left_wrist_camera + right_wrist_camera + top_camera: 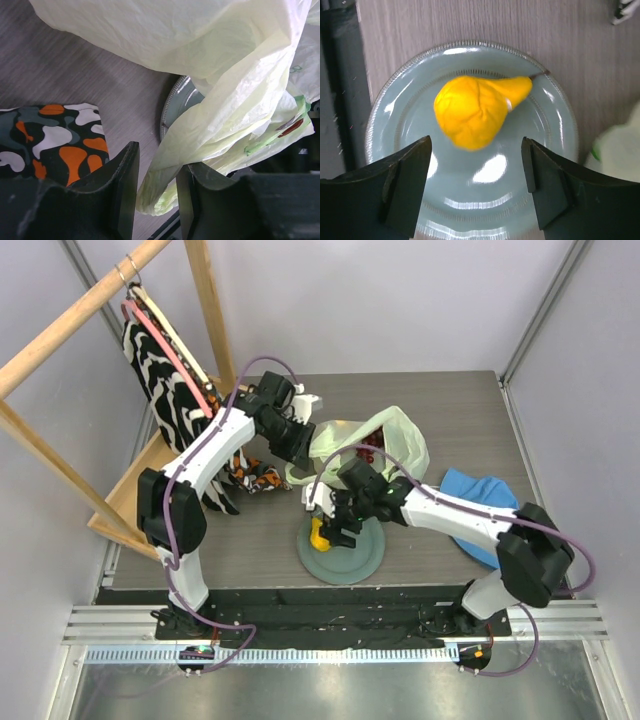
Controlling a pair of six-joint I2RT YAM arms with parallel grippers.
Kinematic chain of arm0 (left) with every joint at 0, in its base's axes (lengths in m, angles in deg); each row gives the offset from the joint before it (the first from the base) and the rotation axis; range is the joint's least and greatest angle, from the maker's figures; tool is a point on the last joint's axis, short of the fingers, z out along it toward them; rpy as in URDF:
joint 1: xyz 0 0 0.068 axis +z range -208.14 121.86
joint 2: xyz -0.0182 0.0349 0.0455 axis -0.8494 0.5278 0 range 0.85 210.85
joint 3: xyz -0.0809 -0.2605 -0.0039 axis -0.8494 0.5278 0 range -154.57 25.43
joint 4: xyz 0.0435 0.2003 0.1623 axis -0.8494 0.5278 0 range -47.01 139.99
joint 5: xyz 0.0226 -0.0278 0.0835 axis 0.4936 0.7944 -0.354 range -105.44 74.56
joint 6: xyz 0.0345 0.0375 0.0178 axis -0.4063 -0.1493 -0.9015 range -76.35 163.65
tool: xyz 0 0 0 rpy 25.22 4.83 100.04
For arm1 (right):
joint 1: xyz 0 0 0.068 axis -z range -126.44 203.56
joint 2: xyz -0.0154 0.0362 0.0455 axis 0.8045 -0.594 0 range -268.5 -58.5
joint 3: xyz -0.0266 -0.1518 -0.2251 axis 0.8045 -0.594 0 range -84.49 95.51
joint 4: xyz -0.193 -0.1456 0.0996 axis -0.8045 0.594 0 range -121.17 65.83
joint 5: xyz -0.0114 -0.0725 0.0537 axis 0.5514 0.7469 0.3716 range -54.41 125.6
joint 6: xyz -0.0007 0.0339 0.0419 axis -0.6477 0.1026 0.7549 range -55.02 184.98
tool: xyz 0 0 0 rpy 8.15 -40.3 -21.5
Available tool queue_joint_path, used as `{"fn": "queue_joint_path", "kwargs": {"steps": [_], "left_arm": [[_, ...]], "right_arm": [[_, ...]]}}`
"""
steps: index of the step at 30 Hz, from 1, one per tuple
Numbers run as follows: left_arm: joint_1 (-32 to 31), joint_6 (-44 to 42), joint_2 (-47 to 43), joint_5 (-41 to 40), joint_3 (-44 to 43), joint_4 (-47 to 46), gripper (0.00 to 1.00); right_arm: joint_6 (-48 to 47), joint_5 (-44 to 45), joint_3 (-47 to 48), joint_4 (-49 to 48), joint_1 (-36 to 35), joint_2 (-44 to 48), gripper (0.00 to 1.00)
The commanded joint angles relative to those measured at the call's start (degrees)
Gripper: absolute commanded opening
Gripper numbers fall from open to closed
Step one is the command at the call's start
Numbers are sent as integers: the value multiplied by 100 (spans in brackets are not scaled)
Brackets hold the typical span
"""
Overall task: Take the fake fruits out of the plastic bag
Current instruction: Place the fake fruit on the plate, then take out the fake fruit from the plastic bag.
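The pale yellow-green plastic bag point(385, 440) lies crumpled behind a grey-green plate point(362, 562). Something dark red point(371, 448) shows in its mouth; the other fake fruits are hidden. My left gripper point(300, 455) is at the bag's left edge. In the left wrist view a fold of the bag point(200, 50) hangs between the parted fingers of that gripper point(157, 160), resting on the right finger and apart from the left one. A yellow-orange pear point(475, 112) lies on the plate point(387, 115). My right gripper point(476, 150) hovers open just over it, holding nothing.
A camouflage cloth point(255, 477) lies left of the bag, and a blue cloth point(485, 502) lies to its right under the right arm. A wooden rack point(120, 495) with a zebra-striped garment point(165, 380) fills the left side.
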Motion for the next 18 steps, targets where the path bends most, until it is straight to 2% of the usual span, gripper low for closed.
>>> {"fn": "queue_joint_path", "kwargs": {"steps": [1,3,4,7,11,13,15,18], "left_arm": [[-17,53,-210,261,176,-55,38],[158,334,-263,516,290,-107,39],[220,378,-341,569,404,-133,39],[299,256,-439,456,563,-134,31],[299,107,-518,885,660,-11,0],[299,-234,-579,1027,634,120,0],[299,-482,-746,1036,607,419,0],[291,-1035,-1070,860,738,832,0]], "right_arm": [[-182,121,912,1098,376,1276,77],[447,121,1080,1117,762,1708,73],[573,60,1115,1143,1226,1980,71],[566,383,941,1144,1738,2229,56],[802,770,501,574,1819,1757,43],[1179,1120,439,90,1828,1370,37],[1347,1507,491,-304,1828,713,35],[1331,2019,300,-909,1985,366,33]]}}
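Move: The dark green fruit in the bag lies about 13 cm ahead of the open right hand, 7 cm to its right and 2 cm lower. The red grapes are some 7 cm farther out than that fruit and 3 cm more to the right; the yellow fruit on the plate is about 3 cm left of the hand, 1 cm back and 2 cm below. The bag's loose flap hangs between the left fingers, about 1 cm below their grip point. Up from beside the yellow fruit, the right hand swings forward and right in an arc, climbing some 18 cm before sinking about 10 towards the green fruit in the bag, while the wrist turns clockwise and the fingers narrow. The left hand sinks slightly, shuts its fingers on the bag's flap, then draws back, about 3 cm in all, rising a little. ##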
